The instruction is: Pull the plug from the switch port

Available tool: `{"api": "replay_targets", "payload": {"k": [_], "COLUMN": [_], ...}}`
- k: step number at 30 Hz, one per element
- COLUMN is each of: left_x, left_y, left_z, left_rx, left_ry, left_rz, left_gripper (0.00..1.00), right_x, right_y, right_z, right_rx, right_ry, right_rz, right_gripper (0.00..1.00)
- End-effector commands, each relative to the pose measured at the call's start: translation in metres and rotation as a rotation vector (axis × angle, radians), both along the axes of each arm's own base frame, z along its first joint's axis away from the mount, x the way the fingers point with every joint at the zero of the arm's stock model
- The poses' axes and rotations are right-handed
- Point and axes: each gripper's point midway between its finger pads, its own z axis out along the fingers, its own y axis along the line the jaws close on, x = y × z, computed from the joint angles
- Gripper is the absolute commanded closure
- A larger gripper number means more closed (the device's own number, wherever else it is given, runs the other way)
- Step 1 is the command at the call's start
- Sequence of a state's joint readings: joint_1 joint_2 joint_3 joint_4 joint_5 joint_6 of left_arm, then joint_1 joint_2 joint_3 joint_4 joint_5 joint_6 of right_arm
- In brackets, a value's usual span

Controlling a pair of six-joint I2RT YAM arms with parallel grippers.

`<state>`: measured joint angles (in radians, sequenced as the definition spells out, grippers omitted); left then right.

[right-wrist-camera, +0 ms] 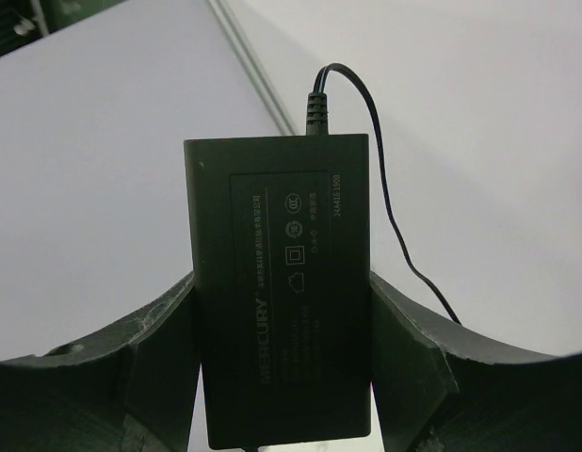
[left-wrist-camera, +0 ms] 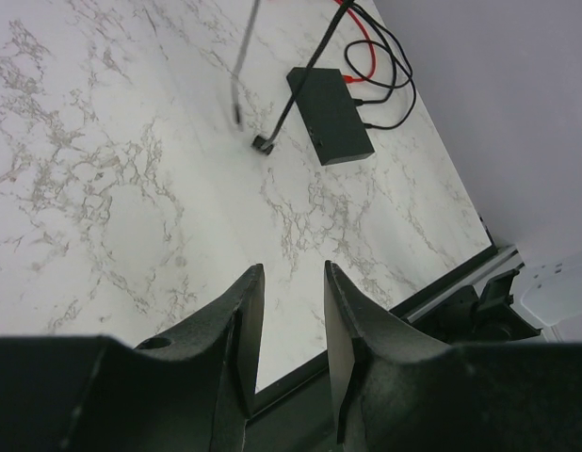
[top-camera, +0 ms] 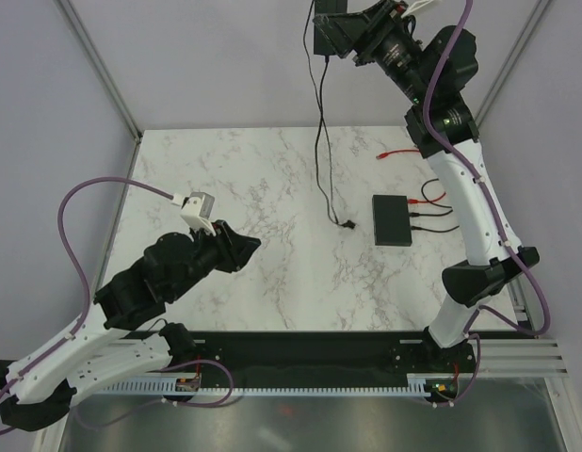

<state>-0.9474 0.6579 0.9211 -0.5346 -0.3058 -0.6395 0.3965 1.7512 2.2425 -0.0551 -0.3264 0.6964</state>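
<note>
The flat black switch box (top-camera: 393, 219) (left-wrist-camera: 331, 116) lies on the marble table at the right; its switch port is too small to make out. High above the table's far edge, my right gripper (top-camera: 346, 33) (right-wrist-camera: 283, 282) is shut on a black power adapter (top-camera: 326, 38) (right-wrist-camera: 277, 282). The adapter's thin cable (top-camera: 319, 141) hangs down towards the table. Its plug (top-camera: 346, 224) (left-wrist-camera: 263, 144) dangles above the marble just left of the box, apart from it. My left gripper (top-camera: 249, 247) (left-wrist-camera: 291, 268) hovers open and empty over the table's near left.
A red cable (top-camera: 425, 201) and black cables (top-camera: 434, 218) run from the box's right edge. A loose red cable end (top-camera: 395, 153) lies further back. Frame posts stand at the table's back corners, and a black rail (top-camera: 310, 344) runs along the near edge.
</note>
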Motion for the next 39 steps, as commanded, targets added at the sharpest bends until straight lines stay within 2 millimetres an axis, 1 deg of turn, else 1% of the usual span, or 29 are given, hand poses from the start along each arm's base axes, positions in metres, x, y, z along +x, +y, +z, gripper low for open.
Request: {"api": "replay_targets", "payload": {"k": [1,3,4,5,6,7,9,10,11,12,14,15,16,17,19,20,23,25,26,28,29,31,32,33,34,35,36,38,39], "left_x": [0.001,0.001,0.001,0.001,0.001,0.001,-0.002,-0.002,-0.003,-0.003,-0.005,-0.005,-0.006,-0.006,-0.007,-0.007,-0.008,-0.008,-0.008,-0.008,-0.008,-0.009,-0.009,-0.009,-0.01,-0.011,-0.011,-0.011,-0.012], "left_y": [0.007,0.008,0.009,0.011,0.011,0.012,0.015,0.017,0.019,0.021,0.027,0.028,0.03,0.033,0.036,0.038,0.041,0.043,0.044,0.046,0.047,0.05,0.052,0.054,0.056,0.057,0.058,0.061,0.062], "left_z": [0.015,0.016,0.017,0.018,0.018,0.02,0.024,0.024,0.027,0.028,0.029,0.029,0.029,0.03,0.03,0.028,0.028,0.027,0.027,0.027,0.027,0.028,0.028,0.027,0.028,0.029,0.029,0.029,0.028], "left_rx": [-0.034,-0.036,-0.039,-0.039,-0.043,-0.048,-0.065,-0.066,-0.077,-0.083,-0.09,-0.096,-0.094,-0.098,-0.103,-0.098,-0.098,-0.098,-0.098,-0.101,-0.102,-0.109,-0.109,-0.106,-0.112,-0.113,-0.113,-0.113,-0.11], "left_ry": [-0.016,-0.019,-0.021,-0.023,-0.02,-0.022,-0.03,-0.03,-0.036,-0.038,-0.042,-0.041,-0.042,-0.045,-0.044,-0.042,-0.039,-0.038,-0.037,-0.038,-0.038,-0.04,-0.04,-0.039,-0.043,-0.044,-0.044,-0.045,-0.042], "left_rz": [0.034,0.04,0.043,0.048,0.049,0.052,0.053,0.058,0.062,0.066,0.08,0.084,0.09,0.098,0.107,0.111,0.12,0.126,0.13,0.138,0.141,0.148,0.156,0.16,0.166,0.168,0.171,0.177,0.179], "left_gripper": [0.61,0.61,0.61,0.61,0.61,0.61,0.61,0.62,0.62,0.62,0.62,0.62,0.62,0.62,0.62,0.62,0.62,0.62,0.62,0.62,0.62,0.62,0.62,0.62,0.62,0.62,0.62,0.62,0.62], "right_x": [-0.043,-0.041,-0.037,-0.04,-0.037,-0.032,-0.031,-0.023,-0.025,-0.015,-0.014,-0.009,0.0,-0.001,0.009,0.011,0.024,0.024,0.029,0.03,0.03,0.03,0.024,0.025,0.017,0.016,0.015,0.008,0.006], "right_y": [0.003,0.014,0.02,0.031,0.038,0.047,0.065,0.073,0.085,0.096,0.116,0.124,0.131,0.141,0.157,0.164,0.184,0.195,0.2,0.209,0.217,0.225,0.236,0.244,0.252,0.258,0.262,0.268,0.27], "right_z": [0.059,0.052,0.043,0.038,0.031,0.017,0.0,-0.017,-0.027,-0.051,-0.075,-0.092,-0.117,-0.131,-0.176,-0.192,-0.266,-0.303,-0.33,-0.361,-0.388,-0.412,-0.439,-0.439,-0.454,-0.476,-0.479,-0.504,-0.505], "right_rx": [0.117,0.12,0.115,0.111,0.099,0.081,0.063,0.044,0.033,0.009,-0.014,-0.028,-0.045,-0.056,-0.095,-0.104,-0.174,-0.205,-0.225,-0.238,-0.26,-0.266,-0.299,-0.295,-0.328,-0.351,-0.365,-0.411,-0.421], "right_ry": [-0.178,-0.156,-0.135,-0.127,-0.116,-0.09,-0.062,-0.031,-0.019,0.025,0.058,0.086,0.137,0.168,0.254,0.292,0.438,0.502,0.544,0.606,0.647,0.707,0.74,0.738,0.769,0.792,0.804,0.836,0.837], "right_rz": [0.069,0.09,0.098,0.12,0.124,0.131,0.143,0.127,0.141,0.133,0.147,0.142,0.119,0.122,0.106,0.092,0.042,0.046,0.017,0.012,0.007,-0.014,-0.009,0.0,0.006,0.006,0.01,0.008,0.003], "right_gripper": [1.0,1.0,1.0,1.0,1.0,1.0,1.0,1.0,1.0,1.0,1.0,1.0,1.0,1.0,1.0,1.0,1.0,1.0,1.0,1.0,1.0,1.0,1.0,1.0,1.0,1.0,1.0,1.0,1.0]}}
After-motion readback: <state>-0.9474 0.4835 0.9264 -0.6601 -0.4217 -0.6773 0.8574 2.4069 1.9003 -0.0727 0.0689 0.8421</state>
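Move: The right hand already holds the black adapter high up; the bare table spot it is taken to lies roughly 25 cm to its left, level with it in reach and some 57 cm below. The loose mains plug trails about 57 cm down, 6 cm right and 3 cm back, and the switch sits 19 cm right, 3 cm back, at table height. From the left hand that spot is about 23 cm ahead, 8 cm left and 26 cm down. Still pinching the adapter by its sides, the right hand eases back a few centimetres with a slight rise, then swings away from the switch and plunges some 55 cm down and 25 cm left to the bare table, while its wrist tips the fingers from pointing upward to steeply down. The empty left hand shifts about 5 cm to its left and a touch up, its fingers keeping their gap. ##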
